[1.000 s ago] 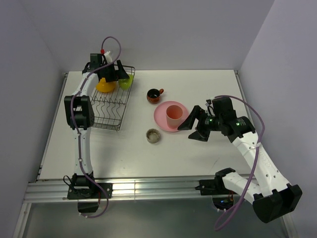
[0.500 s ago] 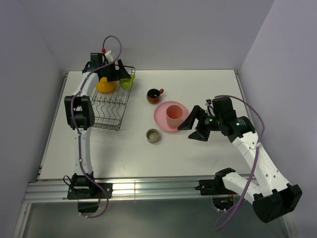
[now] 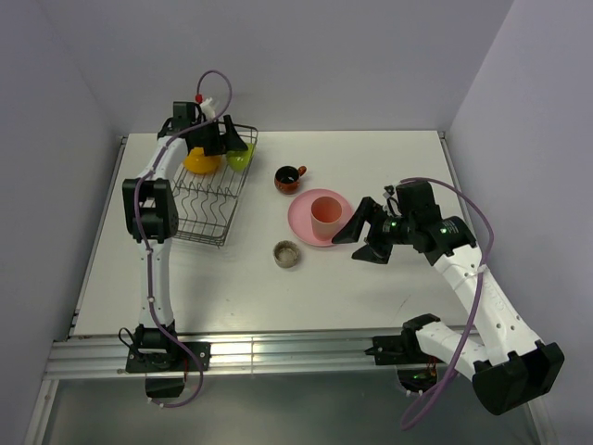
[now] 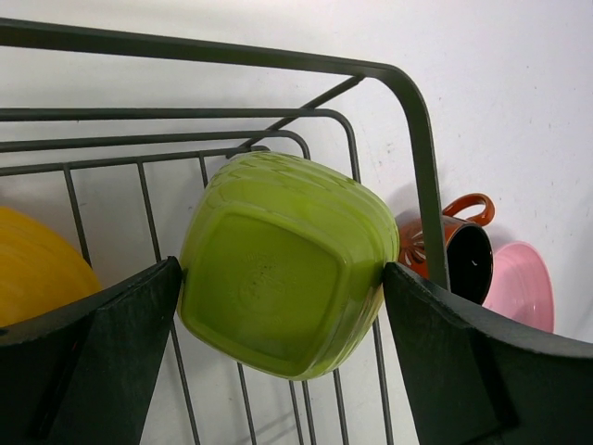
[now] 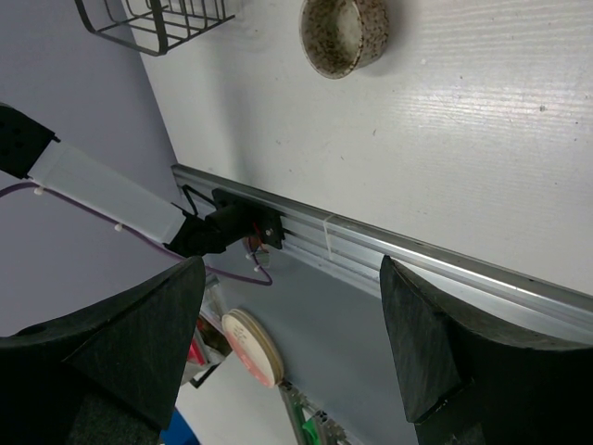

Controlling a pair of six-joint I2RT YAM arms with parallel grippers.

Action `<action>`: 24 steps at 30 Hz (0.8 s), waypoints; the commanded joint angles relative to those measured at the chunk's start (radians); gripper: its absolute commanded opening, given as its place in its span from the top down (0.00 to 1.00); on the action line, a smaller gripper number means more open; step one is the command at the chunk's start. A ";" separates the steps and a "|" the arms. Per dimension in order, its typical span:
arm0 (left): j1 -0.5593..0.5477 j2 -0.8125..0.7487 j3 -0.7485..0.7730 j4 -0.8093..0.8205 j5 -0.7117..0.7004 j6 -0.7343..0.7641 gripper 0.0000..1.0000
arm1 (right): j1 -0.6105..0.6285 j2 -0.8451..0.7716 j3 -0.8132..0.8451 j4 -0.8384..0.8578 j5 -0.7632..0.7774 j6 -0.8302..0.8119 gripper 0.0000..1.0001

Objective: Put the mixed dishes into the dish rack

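The black wire dish rack [image 3: 199, 218] stands at the far left. The orange-yellow bowl [image 3: 199, 162] and the yellow-green bowl [image 3: 239, 158] lean in its far end. My left gripper [image 3: 227, 141] is open there. In the left wrist view the green bowl [image 4: 278, 269] sits base-up between the fingertips, beside the orange-yellow bowl [image 4: 37, 269] and the rack wire [image 4: 422, 167]. The red-brown mug [image 3: 289, 178], the pink plate [image 3: 301, 222] with the pink tumbler [image 3: 324, 216] on it, and the grey-brown dish [image 3: 286, 253] stand mid-table. My right gripper [image 3: 345, 248] is open and empty, just right of the plate.
An aluminium rail [image 5: 398, 250] runs along the table's near edge. Walls close in the left, far and right sides. The right wrist view shows the grey-brown dish [image 5: 343, 32] and a rack corner [image 5: 157, 23]. The mug [image 4: 463, 250] and plate [image 4: 523, 287] lie to the right of the rack.
My left gripper has shifted a little to the right at the rack's far end. The rack nudged slightly right. The right arm has not moved.
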 commanded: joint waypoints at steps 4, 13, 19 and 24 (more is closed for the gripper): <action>-0.030 -0.075 0.009 -0.029 -0.006 0.036 0.09 | 0.009 0.002 0.017 0.029 0.005 -0.019 0.17; -0.035 -0.102 0.030 -0.084 -0.141 0.081 0.43 | 0.009 0.006 0.020 0.032 0.009 -0.015 0.17; -0.037 -0.132 0.032 -0.110 -0.215 0.116 0.64 | 0.009 0.002 0.011 0.040 0.008 -0.004 0.17; -0.035 -0.150 0.018 -0.112 -0.285 0.138 0.60 | 0.009 -0.005 0.002 0.052 0.006 0.010 0.17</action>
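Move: The green bowl leans in the rack right at my left fingertips, about 1 cm ahead, 2 cm to the right and 2 cm below. The orange bowl sits some 11 cm to the left of my left hand and 2 cm back; the rack's far right corner is roughly 6 cm ahead and 7 cm to the right. The brown mug stands about 18 cm right, 9 cm back. From my right hand the green bowl lies some 42 cm ahead and 34 cm left. I close my left fingers about a fifth of their opening, pinching the green bowl by its two sides. After barely settling down and to the right, I lift the hand about 1 cm and ease it to the left, tilting the wrist some 10 degrees so that the fingers point more steeply down into the rack. ##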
